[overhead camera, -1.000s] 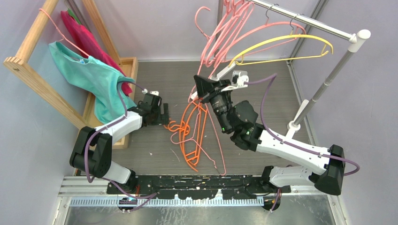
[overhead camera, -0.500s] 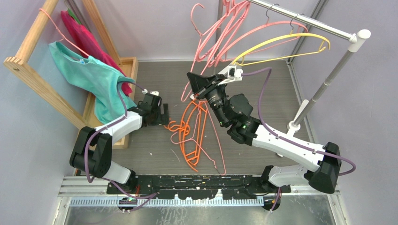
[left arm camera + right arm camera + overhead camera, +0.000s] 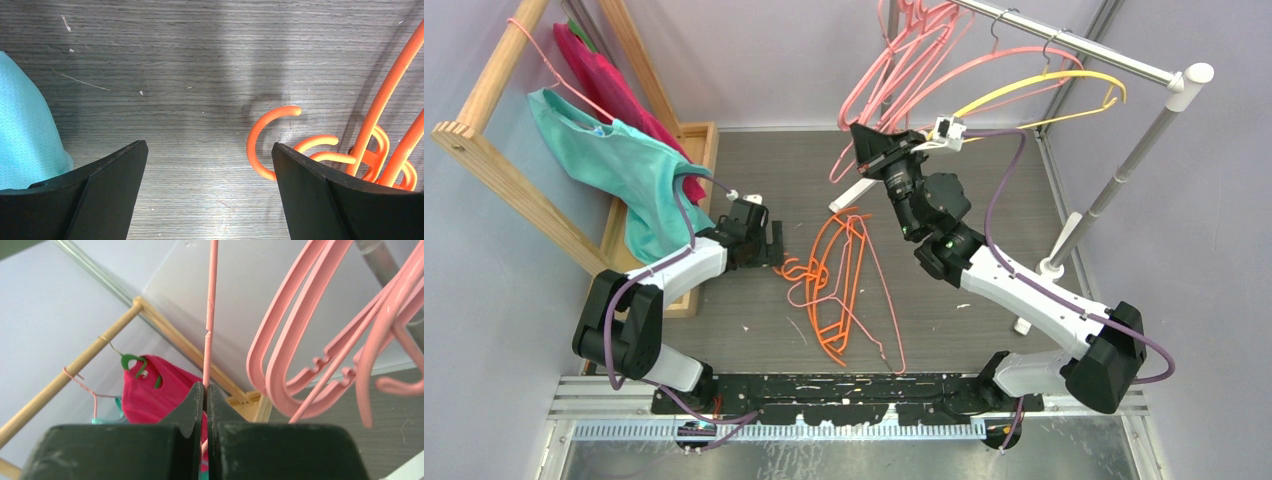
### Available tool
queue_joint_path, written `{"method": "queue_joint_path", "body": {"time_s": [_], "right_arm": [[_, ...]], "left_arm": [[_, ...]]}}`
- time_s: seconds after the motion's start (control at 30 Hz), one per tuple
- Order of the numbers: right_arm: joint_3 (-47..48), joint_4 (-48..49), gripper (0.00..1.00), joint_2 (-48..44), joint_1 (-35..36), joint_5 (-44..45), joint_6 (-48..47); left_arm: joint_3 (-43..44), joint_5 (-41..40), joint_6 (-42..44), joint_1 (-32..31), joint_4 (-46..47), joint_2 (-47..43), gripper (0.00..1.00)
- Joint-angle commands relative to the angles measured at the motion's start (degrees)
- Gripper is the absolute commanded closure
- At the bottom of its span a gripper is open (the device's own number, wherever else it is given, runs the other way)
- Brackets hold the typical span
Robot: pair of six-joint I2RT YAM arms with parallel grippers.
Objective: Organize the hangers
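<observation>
My right gripper (image 3: 862,142) is raised near the metal rail (image 3: 1074,45) and is shut on the thin rod of a pink hanger (image 3: 210,315). Just right of that rod, several thicker pink hangers (image 3: 300,340) hang in a bunch (image 3: 914,50) from the rail. A yellow hanger (image 3: 1044,88) hangs further along it. Orange hangers (image 3: 834,280) lie in a tangle on the table, with a thin pink one (image 3: 886,300) across them. My left gripper (image 3: 769,245) rests low and open on the table. An orange hook (image 3: 265,145) curls beside its right finger (image 3: 320,195), and nothing is between the fingers.
A wooden frame (image 3: 504,180) at the left carries teal cloth (image 3: 614,160) and red cloth (image 3: 604,80). A wooden box (image 3: 699,140) sits behind the left arm. The rail's white upright (image 3: 1114,180) stands at the right. Teal cloth (image 3: 25,130) lies left of the left gripper.
My right arm has swung further forward with the pink hanger, bringing it closer to the rail. The left arm has not moved.
</observation>
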Motion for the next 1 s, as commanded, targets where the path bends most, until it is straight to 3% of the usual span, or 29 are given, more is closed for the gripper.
{"method": "queue_joint_path", "body": {"time_s": [0.0, 0.4, 0.97], "right_arm": [[5.4, 2.8, 0.99, 1.0, -3.4, -3.4, 4.3], [11.9, 0.8, 0.99, 7.6, -11.0, -8.7, 14.1], [10.5, -0.7, 0.99, 4.5, -12.2, -4.7, 21.5]], "left_arm": [[1.2, -1.0, 0.6, -0.2, 1.0, -0.3, 0.02], [1.4, -1.3, 0.8, -0.2, 0.8, 0.3, 0.02], [2.2, -1.3, 0.9, -0.2, 0.6, 1.4, 0.02]]}}
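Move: The rail's left end, where the pink hangers hang, lies about 13 cm ahead of the right hand, 7 cm to its right and some 20 cm above. That hand already grips a thin pink hanger. The hanging pink bunch is centred about 10 cm ahead, 7 cm right and 8 cm up; the yellow hanger is 3 cm ahead, 24 cm right and 9 cm up. From the left hand, the rail's left end is about 16 cm ahead, 25 cm right and 61 cm up. The thin pink hanger, still pinched in the right hand's shut fingers, is carried about 7 cm forward and a little right, towards the rail and up beside the hanging pink bunch. It rises some 2 cm on the way and sinks back most of that; then the hand all but stops while the wrist goes on rolling, left side up, some 15 degrees in all. ##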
